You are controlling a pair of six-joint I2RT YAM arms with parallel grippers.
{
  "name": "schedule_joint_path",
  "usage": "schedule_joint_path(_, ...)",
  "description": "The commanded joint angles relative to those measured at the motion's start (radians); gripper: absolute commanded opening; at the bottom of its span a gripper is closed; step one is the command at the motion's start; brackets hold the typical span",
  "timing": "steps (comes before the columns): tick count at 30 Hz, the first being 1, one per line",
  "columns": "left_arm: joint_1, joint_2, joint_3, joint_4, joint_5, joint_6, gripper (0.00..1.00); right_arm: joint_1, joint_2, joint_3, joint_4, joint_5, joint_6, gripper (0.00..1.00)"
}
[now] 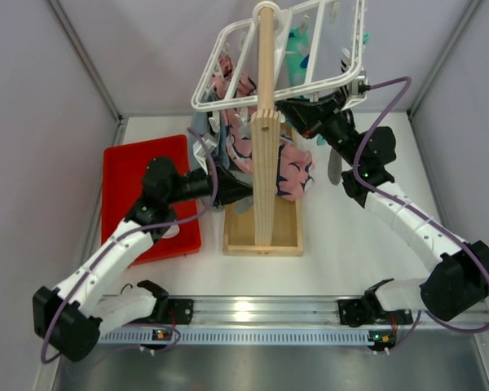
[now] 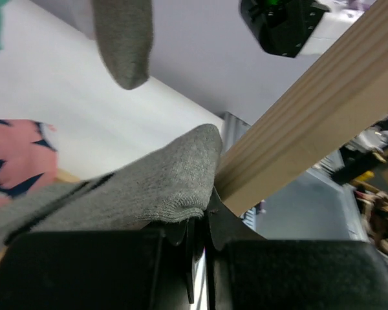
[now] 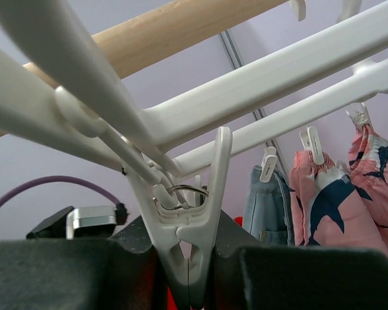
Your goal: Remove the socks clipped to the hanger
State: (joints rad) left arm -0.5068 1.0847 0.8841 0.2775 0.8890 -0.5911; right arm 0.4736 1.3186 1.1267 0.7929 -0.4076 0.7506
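The white grid hanger point(image 1: 228, 96) hangs off the wooden post at the back, with a teal cloth point(image 1: 297, 55) clipped under it. My left gripper point(image 2: 204, 216) is low beside the post and shut on the toe of a grey sock point(image 2: 149, 187), which stretches away to the left. Another grey sock point(image 2: 123, 39) dangles above it. From the top, the left gripper point(image 1: 232, 191) is tucked under hanging cloth. My right gripper point(image 3: 189, 255) is up under the hanger's bars point(image 3: 265, 77), shut on a white clip point(image 3: 194, 219). The right gripper point(image 1: 300, 110) sits below the frame's front edge.
The tall wooden post point(image 1: 266, 122) stands in a wooden box base point(image 1: 261, 232), touching the left fingers. A pink printed cloth point(image 1: 292, 173) and a blue-grey cloth point(image 3: 265, 206) hang from clips. A red tray point(image 1: 138, 175) lies at the left.
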Motion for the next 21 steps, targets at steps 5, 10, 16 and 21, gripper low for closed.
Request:
schedule_joint_path(5,-0.019,-0.276,-0.059,-0.478,-0.853,0.232,0.0,-0.009,-0.041,0.019,-0.124,0.049,-0.063,0.06)
schedule_joint_path(10,-0.001,-0.284,-0.054,-0.736,-1.312,0.142,0.0,-0.009,-0.05,0.016,-0.196,0.059,-0.089,0.08)
schedule_joint_path(16,0.174,-0.319,-0.174,-0.817,-1.396,-0.038,0.0,-0.009,-0.068,0.03,-0.285,0.064,-0.118,0.13)
schedule_joint_path(21,0.477,-0.266,-0.241,-0.816,-1.199,-0.148,0.14,-0.007,-0.093,0.073,-0.423,0.052,-0.151,0.44)
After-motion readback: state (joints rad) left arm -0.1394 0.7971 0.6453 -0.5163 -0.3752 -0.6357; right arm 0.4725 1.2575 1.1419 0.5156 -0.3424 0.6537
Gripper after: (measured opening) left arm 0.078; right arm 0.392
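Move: The left hand, already holding the grey sock, has the middle of the red tray roughly 32 cm to its left, 15 cm ahead and 32 cm below. A white sock in the tray is about 26 cm left, 9 cm ahead and 31 cm down. The wooden post stands about 6 cm to its right, roughly level with it, and the hanging denim some 10 cm left and 11 cm ahead. The right hand has a hanger clip right between its fingers; the tray lies some 45 cm left of it, 3 cm ahead and 47 cm below. Leftward and down, fast, the left arm carries the pinched grey sock some 30 cm away from the post and sinks nearly 20 cm towards the tray, bowing forward on the way. Its wrist swings about 90 degrees counter-clockwise and tips the fingers down, grip kept. The right hand eases down about 3 cm, then spreads its fingers and lets go of the clip. ##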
